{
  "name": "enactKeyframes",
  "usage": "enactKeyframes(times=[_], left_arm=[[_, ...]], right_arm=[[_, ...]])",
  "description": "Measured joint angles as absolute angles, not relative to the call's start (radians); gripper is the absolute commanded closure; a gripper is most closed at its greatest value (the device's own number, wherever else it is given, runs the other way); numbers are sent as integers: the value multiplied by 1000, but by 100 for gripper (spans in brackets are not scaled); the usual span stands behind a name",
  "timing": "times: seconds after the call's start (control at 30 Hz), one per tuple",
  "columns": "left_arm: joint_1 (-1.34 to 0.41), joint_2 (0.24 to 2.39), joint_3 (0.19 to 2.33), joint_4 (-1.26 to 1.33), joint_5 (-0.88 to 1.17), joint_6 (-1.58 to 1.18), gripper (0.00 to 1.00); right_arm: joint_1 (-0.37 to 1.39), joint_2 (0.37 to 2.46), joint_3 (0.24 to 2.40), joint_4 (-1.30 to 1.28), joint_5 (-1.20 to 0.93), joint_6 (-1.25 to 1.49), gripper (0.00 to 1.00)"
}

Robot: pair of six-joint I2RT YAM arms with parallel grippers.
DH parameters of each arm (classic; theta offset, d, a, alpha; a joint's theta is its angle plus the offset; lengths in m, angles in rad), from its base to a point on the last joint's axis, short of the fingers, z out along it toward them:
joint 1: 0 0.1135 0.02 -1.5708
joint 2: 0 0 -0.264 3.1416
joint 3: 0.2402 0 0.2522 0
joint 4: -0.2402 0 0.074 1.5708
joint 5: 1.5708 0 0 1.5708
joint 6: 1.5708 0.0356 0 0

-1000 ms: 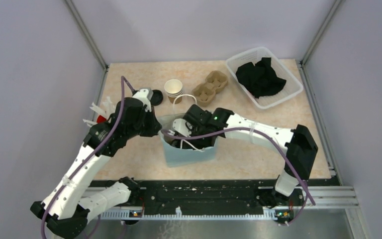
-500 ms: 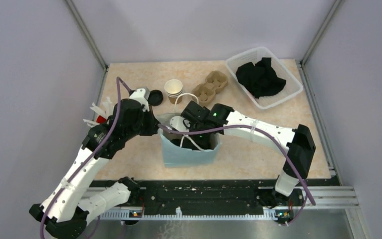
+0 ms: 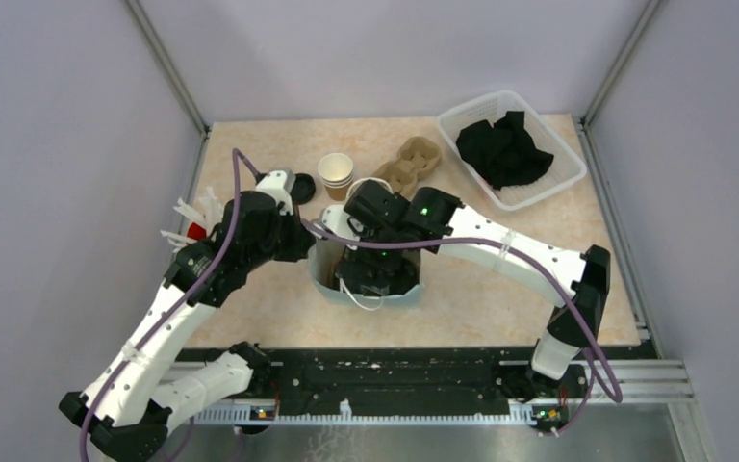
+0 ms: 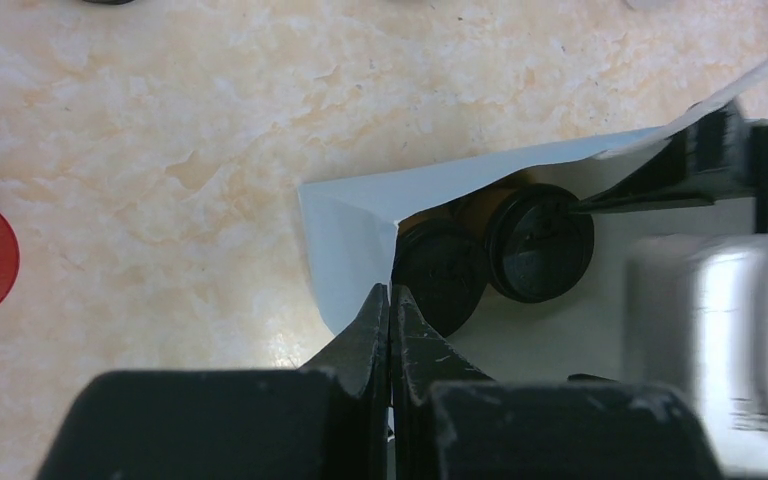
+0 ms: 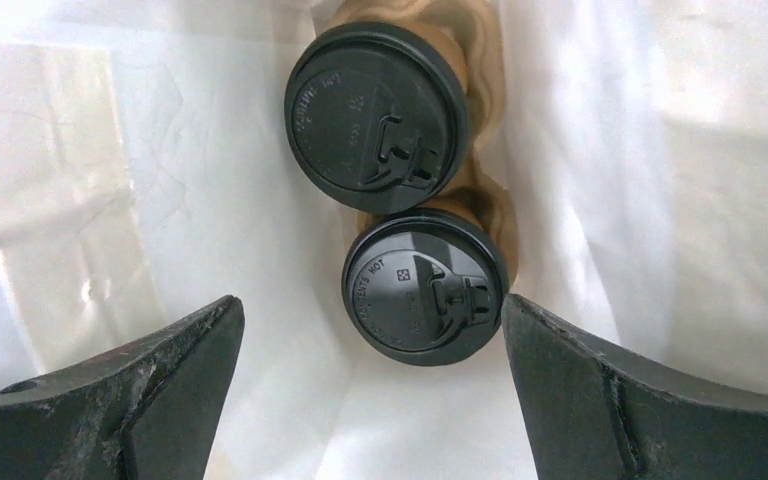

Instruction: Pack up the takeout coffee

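Two takeout coffee cups with black lids (image 5: 375,115) (image 5: 423,285) stand side by side in a brown cardboard carrier (image 5: 482,60) at the bottom of a pale paper bag (image 3: 327,274). My right gripper (image 5: 370,300) hangs inside the bag above the nearer cup, jaws wide open and touching neither cup. In the left wrist view both lids (image 4: 442,275) (image 4: 540,240) show through the bag's mouth. My left gripper (image 4: 390,295) is shut on the bag's rim (image 4: 360,215) at its left corner.
Behind the bag stand a stack of open paper cups (image 3: 335,171), a loose black lid (image 3: 300,188) and a second cardboard carrier (image 3: 409,166). A white basket (image 3: 550,188) of black cloth sits at the back right. A red cup (image 3: 195,229) stands by the left wall.
My right gripper has opened wide and risen off the cups, which stay in the bag. The bag now stands more upright. My left gripper keeps its hold on the rim.
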State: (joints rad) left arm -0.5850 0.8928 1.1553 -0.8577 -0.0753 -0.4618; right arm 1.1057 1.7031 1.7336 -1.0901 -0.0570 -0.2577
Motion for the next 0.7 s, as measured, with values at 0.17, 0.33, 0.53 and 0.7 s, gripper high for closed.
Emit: enactKeyframes(times=[0.17,0.33,0.53,0.7], left_arm=[[-585,905,1155,-849,-77,-461,97],[-585,925,1156,-839,-81,-457,85],[-585,956,1176,-859,-95,-457,42],[-585,974,1278,-935,-93,-473,22]], right_arm=[[1110,1700,1832,-1139,-10,-162,1],[1113,1662,1882,-1168,24,-84,1],[1118,1652,2007,-1248,136,-5,1],[1117,1644,2156,-1281,293,73,1]])
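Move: The right hand is inside the paper bag, open: the bag's middle lies roughly 6 cm below and 1 cm to its left, level fore and aft. The right-hand coffee sits about 2 cm ahead, 3 cm right and 9 below, the left coffee 5 cm left at the same depth; the empty tray stands some 25 cm ahead and 7 right. The left hand pinches the bag's left rim, with the bag's middle about 11 cm right, level, and 12 below. Straight up at first, then up with a lean forward and right, the right hand pulls out of the bag away from the coffees, about 15 cm in all, turning clockwise some 30 degrees with its fingers kept wide open. The left hand barely shifts: it eases forward and down about a centimetre, spreads its fingers to let go of the rim, then starts upward. ##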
